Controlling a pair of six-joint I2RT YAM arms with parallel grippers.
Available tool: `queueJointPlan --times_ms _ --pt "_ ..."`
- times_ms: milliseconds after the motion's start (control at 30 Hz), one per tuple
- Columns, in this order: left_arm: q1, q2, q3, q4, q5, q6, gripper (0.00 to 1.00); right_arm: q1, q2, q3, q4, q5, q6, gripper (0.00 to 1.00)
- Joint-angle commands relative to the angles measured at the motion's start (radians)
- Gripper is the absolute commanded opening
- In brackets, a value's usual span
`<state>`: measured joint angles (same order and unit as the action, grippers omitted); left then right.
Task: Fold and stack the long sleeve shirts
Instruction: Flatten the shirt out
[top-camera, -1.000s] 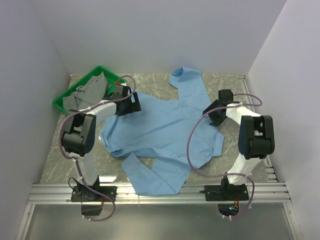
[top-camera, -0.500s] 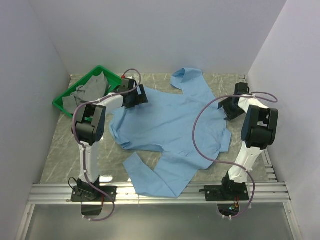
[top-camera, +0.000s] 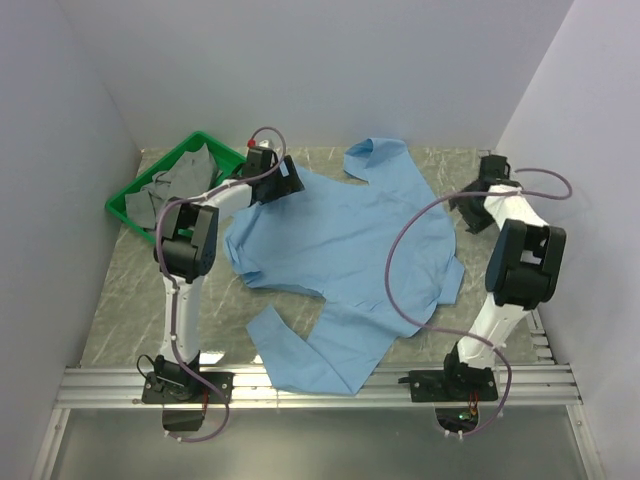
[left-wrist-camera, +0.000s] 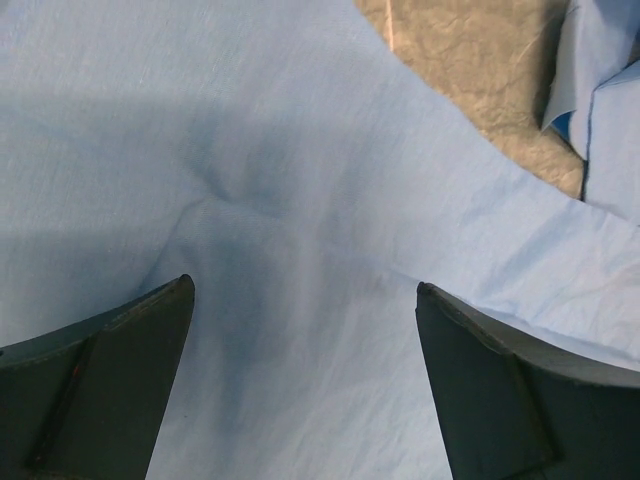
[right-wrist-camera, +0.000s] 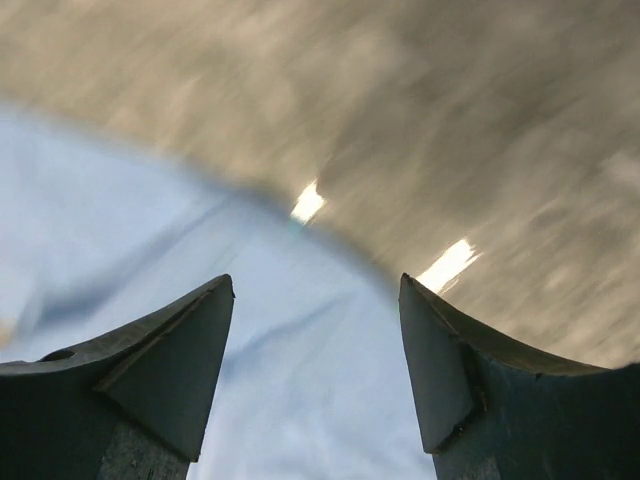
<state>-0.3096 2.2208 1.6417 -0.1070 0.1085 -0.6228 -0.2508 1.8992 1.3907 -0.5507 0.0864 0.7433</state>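
Note:
One light blue long sleeve shirt (top-camera: 340, 250) lies spread across the middle of the table, with a sleeve (top-camera: 310, 355) folded toward the near edge and another part (top-camera: 375, 155) reaching the back. My left gripper (top-camera: 283, 188) hovers over the shirt's back left edge. In the left wrist view it (left-wrist-camera: 303, 285) is open wide, with flat blue cloth (left-wrist-camera: 250, 150) below and nothing between the fingers. My right gripper (top-camera: 465, 213) is at the shirt's right edge. In the blurred right wrist view it (right-wrist-camera: 317, 280) is open over the cloth's border (right-wrist-camera: 120, 220).
A green bin (top-camera: 125, 205) holding grey cloth (top-camera: 180, 180) stands at the back left, close beside the left arm. Bare marbled table (right-wrist-camera: 450, 120) shows past the shirt's right edge. White walls close in on both sides and the back.
Both arms have stretched farther back, the left gripper back and right, the right gripper out to the right. The shirt has shifted toward the back right and lies flatter. The right jaws widened slightly.

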Motion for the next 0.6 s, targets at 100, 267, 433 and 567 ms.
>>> queueJointPlan --times_ms 100,267,433,567 --pt "-0.008 -0.217 -0.063 0.021 -0.070 0.017 0.99 0.223 -0.281 -0.180 0.011 -0.025 -0.013 0.72" --pt "-0.028 -0.389 -0.262 -0.063 -0.105 -0.037 0.99 0.336 -0.391 -0.330 0.027 -0.131 0.027 0.71" --pt "-0.034 -0.573 -0.512 -0.097 -0.184 -0.077 0.99 0.367 -0.462 -0.492 0.047 -0.185 0.045 0.70" --pt "-0.033 -0.645 -0.654 -0.111 -0.200 -0.086 0.98 0.358 -0.496 -0.578 0.044 -0.157 0.053 0.70"
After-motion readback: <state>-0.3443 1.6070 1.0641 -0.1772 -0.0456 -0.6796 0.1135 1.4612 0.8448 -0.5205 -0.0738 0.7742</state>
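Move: The shirt's near-left edge lies about 27 cm back and 16 cm left of the left hand, some 4 cm below; the green bin's middle is roughly 3 cm back and 35 cm left of that hand. From the right hand, the shirt's right side is about 18 cm back, 16 cm left and 4 cm down; the blue flap lies 24 cm back and 4 cm left, the folded far sleeve 18 cm ahead and 30 cm left. Both open hands arc up, then down, drawing back 14 cm, the right swinging 17 cm left over the shirt. ##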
